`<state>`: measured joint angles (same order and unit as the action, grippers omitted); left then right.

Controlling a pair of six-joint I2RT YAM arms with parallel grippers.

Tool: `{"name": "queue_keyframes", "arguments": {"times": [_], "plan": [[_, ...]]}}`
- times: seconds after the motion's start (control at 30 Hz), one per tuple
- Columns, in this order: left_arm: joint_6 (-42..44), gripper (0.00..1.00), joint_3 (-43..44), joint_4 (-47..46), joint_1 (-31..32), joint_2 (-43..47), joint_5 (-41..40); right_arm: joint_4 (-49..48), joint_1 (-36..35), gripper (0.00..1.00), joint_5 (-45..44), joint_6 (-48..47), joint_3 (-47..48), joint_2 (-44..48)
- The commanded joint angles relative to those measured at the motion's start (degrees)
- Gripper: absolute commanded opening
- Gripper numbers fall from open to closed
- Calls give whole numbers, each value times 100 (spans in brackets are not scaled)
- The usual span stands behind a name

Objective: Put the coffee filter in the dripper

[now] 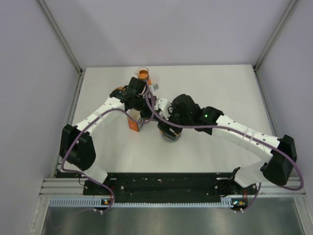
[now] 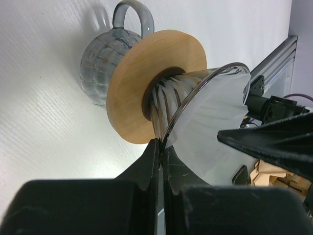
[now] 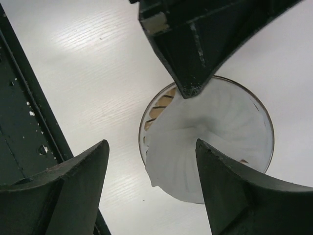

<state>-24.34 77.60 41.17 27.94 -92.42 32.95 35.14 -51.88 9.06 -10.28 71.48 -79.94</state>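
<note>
The dripper (image 2: 168,95) is a ribbed glass cone with a round wooden collar (image 2: 132,83). My left gripper (image 2: 161,144) is shut on its glass rim. The white paper coffee filter (image 3: 195,142) lies inside the cone, and one edge of it laps over the rim (image 3: 142,127). My right gripper (image 3: 151,143) is open just above the filter, its fingers on either side of it and holding nothing. In the top view both grippers meet over the dripper (image 1: 169,136) at the middle of the table. A left finger (image 3: 195,49) shows at the rim's far side.
A grey ribbed glass mug (image 2: 100,68) with a handle stands just behind the dripper. A small orange cup (image 1: 143,73) sits at the table's far edge, and an orange box (image 1: 134,125) lies under the left arm. Black rail (image 3: 24,137) runs along the near edge.
</note>
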Motion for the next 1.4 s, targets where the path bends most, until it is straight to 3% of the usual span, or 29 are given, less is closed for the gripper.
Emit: {"name": "queue_keyframes", "arguments": {"times": [0.0, 0.47, 0.8, 0.97, 1.3, 1.33, 1.37], "plan": [[-203, 0, 229, -48, -52, -153, -61, -666, -516, 71, 298, -1081, -29, 164], [-212, 2, 299, 14, -70, -250, -8, -349, -1044, 63, -888, -1441, 50, -672], [-221, 5, 317, 32, -61, -312, 89, -349, -1035, 22, -1337, -1617, -3, -760], [-142, 19, 413, 93, -79, -329, 98, -332, -1044, 2, -1170, -1696, -64, -716], [-1, 33, 598, 190, -149, -382, 71, -314, -1044, 0, -967, -1793, -222, -654], [8, 33, 598, 190, -149, -373, 45, -323, -1044, 1, -994, -1749, -223, -637], [25, 32, 589, 190, -149, -364, 45, -323, -1044, 10, -1046, -1688, -214, -628]]}}
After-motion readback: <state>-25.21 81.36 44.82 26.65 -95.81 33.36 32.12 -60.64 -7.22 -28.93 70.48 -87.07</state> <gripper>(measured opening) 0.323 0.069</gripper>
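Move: The left hand already pinches the rim of the dripper, whose middle lies about 5 cm to its right, 3 cm back and 4 cm below. The right hand hangs open over the near edge: the dripper's middle is some 4 cm ahead, 1 cm to its right and 7 cm down. From the right hand, the glass carafe sits directly beneath the dripper, its middle about 14 cm down, and the orange filter box stands roughly 8 cm ahead and 14 cm left, 12 cm lower. The right hand drops about 5 cm onto the dripper's near rim, drifting slightly left while its fingers tip some 20 degrees steeper, then shuts them as it eases a couple of centimetres forward and about 1 cm up, pinching the rim with the filter's edge. The left hand keeps its pinch almost in place until the right has nearly closed, then opens its fingers about a third, still straddling the rim and edging 1 cm forward. ##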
